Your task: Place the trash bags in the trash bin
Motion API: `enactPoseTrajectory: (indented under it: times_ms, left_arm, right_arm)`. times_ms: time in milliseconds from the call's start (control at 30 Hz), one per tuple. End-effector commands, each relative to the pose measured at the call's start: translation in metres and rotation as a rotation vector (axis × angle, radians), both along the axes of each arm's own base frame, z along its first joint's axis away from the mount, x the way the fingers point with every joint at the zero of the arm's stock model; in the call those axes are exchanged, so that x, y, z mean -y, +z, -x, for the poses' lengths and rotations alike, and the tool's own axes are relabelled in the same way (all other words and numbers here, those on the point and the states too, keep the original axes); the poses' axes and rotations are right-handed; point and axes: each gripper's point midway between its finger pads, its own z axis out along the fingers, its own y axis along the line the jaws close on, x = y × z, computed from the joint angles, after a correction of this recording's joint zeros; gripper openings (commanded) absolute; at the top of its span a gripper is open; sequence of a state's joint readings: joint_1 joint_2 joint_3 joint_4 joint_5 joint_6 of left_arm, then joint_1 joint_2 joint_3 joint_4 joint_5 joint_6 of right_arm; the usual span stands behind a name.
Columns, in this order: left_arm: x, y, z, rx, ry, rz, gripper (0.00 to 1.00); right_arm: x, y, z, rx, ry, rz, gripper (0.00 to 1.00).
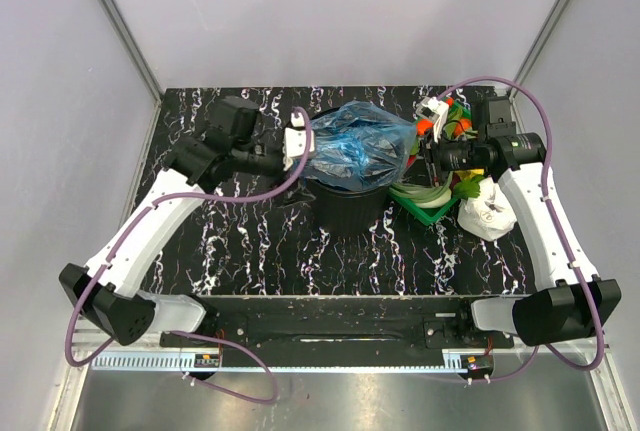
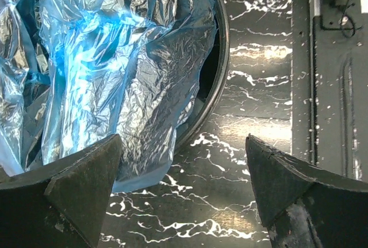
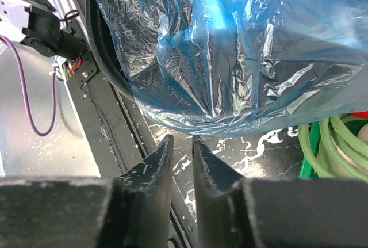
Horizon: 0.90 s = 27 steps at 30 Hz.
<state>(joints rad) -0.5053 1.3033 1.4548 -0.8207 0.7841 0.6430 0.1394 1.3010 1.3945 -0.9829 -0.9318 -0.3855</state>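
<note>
A translucent blue trash bag (image 1: pixel 362 146) billows out of the top of the black trash bin (image 1: pixel 348 213) at mid-table. My left gripper (image 1: pixel 297 141) hangs at the bag's left side, open wide. In the left wrist view the bag (image 2: pixel 115 58) droops over the bin's rim (image 2: pixel 221 75) beside my left finger, and nothing lies between the jaws (image 2: pixel 184 173). My right gripper (image 1: pixel 420 156) is at the bag's right side. In the right wrist view its fingers (image 3: pixel 182 138) stand a narrow gap apart, empty, just below the bag's hanging edge (image 3: pixel 247 46).
A green tray (image 1: pixel 440 206) of vegetables sits right of the bin, with a white wrinkly plastic lump (image 1: pixel 487 211) beside it. Green stalks (image 3: pixel 330 144) show at the right wrist view's edge. Grey walls close in the black marbled table (image 1: pixel 250 241).
</note>
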Motion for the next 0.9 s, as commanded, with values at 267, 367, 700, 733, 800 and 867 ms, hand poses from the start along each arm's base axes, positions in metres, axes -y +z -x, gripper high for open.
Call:
enactPoseTrajectory:
  times_ms: [267,367,700,733,800,867]
  left_arm:
    - [0.006,-0.009,-0.03,0.24,0.024,-0.184,0.69]
    - [0.007,-0.008,-0.029,0.246,0.007,-0.185,0.53]
    - [0.011,0.007,-0.015,0.238,-0.045,-0.157,0.34]
    - [0.011,0.007,-0.015,0.235,-0.048,-0.156,0.34]
    - [0.012,0.009,-0.011,0.232,-0.061,-0.149,0.34]
    - [0.013,0.007,-0.007,0.222,-0.079,-0.148,0.4]
  right_arm:
    - [-0.001,0.011,0.003,0.072,0.019,-0.007,0.0]
    - [-0.001,0.011,0.003,0.072,0.014,-0.001,0.0]
    - [-0.001,0.006,-0.002,0.06,0.016,0.004,0.0]
    - [-0.001,0.005,-0.002,0.057,0.017,0.006,0.0]
    - [-0.001,0.004,-0.002,0.056,0.016,0.007,0.0]
    - [-0.001,0.003,-0.002,0.057,0.015,0.008,0.0]
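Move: From the left hand, the near-left edge of the blue trash bag is about 3 cm ahead, 2 cm to the right and 3 cm below. The bag's middle is roughly 10 cm ahead, 12 cm right and 3 cm below, over the trash bin, whose middle is some 15 cm below the hand. From the right hand, the bag's right edge is 2 cm ahead, 2 cm left and level in height; the vegetable crate is about 17 cm ahead, 10 cm right and 24 cm below. Bring the open left gripper down about 3 cm and forward 2 cm onto the near-left edge of the bag, tipping the fingers some 15 degrees, more steeply down. Close them around the film to roughly a third open, then ease up 1.5 cm. Hold the right hand in place and finish shutting its fingers, beside the bag's right edge. ##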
